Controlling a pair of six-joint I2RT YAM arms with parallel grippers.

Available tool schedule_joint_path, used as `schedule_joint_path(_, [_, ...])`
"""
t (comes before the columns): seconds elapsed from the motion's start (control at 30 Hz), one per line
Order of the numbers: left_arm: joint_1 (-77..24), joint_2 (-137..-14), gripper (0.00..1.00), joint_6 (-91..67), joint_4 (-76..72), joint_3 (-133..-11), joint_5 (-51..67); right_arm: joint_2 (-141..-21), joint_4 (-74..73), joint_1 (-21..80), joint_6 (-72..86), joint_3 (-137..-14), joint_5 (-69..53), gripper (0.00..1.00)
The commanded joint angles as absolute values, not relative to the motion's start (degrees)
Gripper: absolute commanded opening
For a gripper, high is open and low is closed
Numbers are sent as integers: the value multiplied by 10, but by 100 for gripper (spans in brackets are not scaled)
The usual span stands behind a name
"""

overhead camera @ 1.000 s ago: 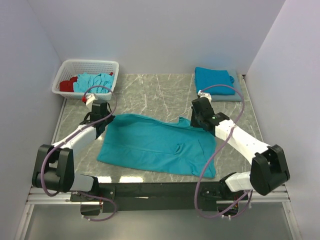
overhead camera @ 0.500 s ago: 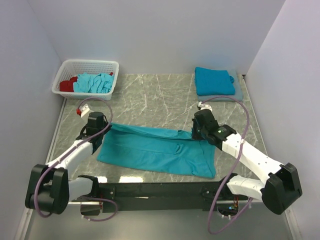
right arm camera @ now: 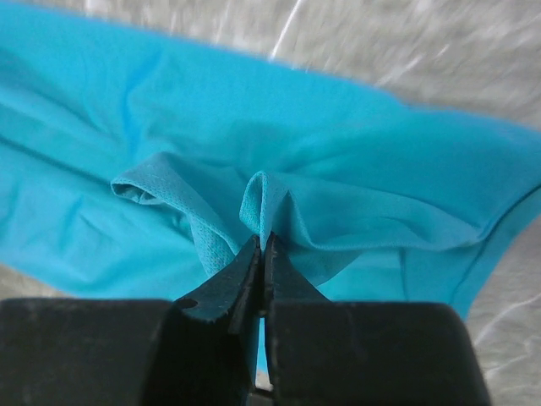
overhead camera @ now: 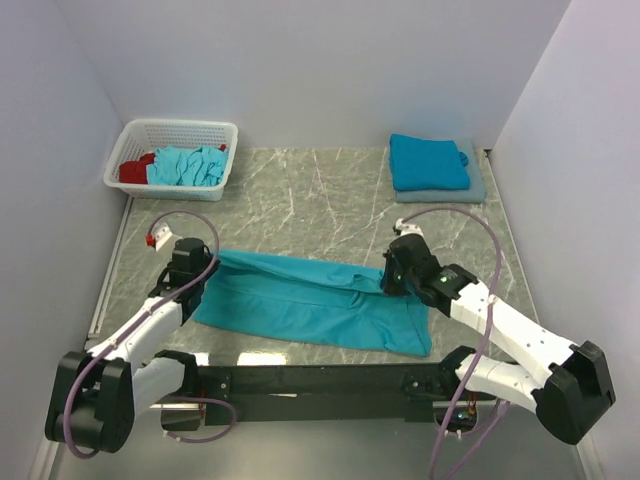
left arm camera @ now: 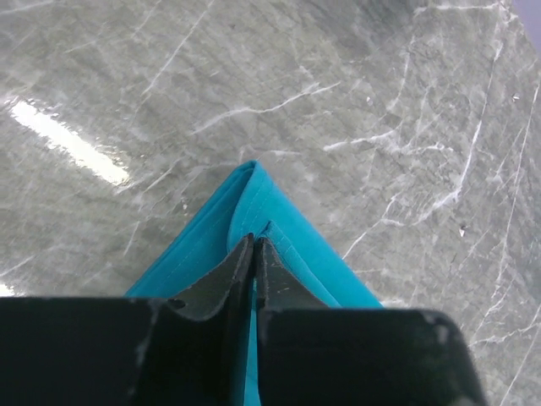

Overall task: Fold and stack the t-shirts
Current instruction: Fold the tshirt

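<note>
A teal t-shirt lies across the near half of the marble table, its far edge folded toward the front. My left gripper is shut on its far left corner, seen as a blue point in the left wrist view. My right gripper is shut on a raised pinch of the far right edge. A folded teal t-shirt lies on a grey folded cloth at the back right. More turquoise t-shirts are crumpled in the basket.
A white lattice basket at the back left also holds a red cloth. White walls close the table on three sides. Bare marble lies between the basket and the folded stack.
Both grippers have moved toward the front edge, pulling the shirt's far edge over the near part. The spread shirt has become a narrower band.
</note>
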State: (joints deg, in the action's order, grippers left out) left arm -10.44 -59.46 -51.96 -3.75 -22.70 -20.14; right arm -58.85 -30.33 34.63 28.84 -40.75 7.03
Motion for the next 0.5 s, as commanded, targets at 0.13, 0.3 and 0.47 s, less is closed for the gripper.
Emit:
schedule_joint_path(0.13, [-105,-518,40,-573,-2,-196,-267,-529,-280,420,356,-298,-31,30])
schedule_joint_path(0.3, [-105,-419,77,-632,151,-219,-345,-401,-307,465,375,-264,-114,77])
schedule_joint_path(0.47, [-105,-355,99,-614,146,-231,-306,-368,-320,463,344,-318,-21,86])
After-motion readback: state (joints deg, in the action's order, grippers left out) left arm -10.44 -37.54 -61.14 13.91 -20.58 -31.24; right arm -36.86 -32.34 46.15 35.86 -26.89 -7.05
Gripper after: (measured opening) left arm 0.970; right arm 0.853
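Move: The left fingers still nip the t-shirt's upper layer near its left end; the shirt's near left corner lies about 14 cm back, 4 cm left and 4 cm below, and the basket about 26 cm ahead and 10 cm left, level in height. The right fingers still pinch that layer near its other end, with the shirt's near edge some 13 cm straight back and 7 cm below; the folded blue shirt is roughly 30 cm ahead, 10 cm right and 5 cm below. The right hand whips back towards the robot by about 11 cm and a little left, dipping some 5 cm towards the shirt's near edge and then rising most of that again, while its fingers spread and let go of the upper layer, the hand swinging counter-clockwise. The left hand opens wide and lets its end of the cloth go too, backing off about 5 cm and drifting left off the shirt's end, level at first and then lifting, with a counter-clockwise turn of some 15 degrees. ##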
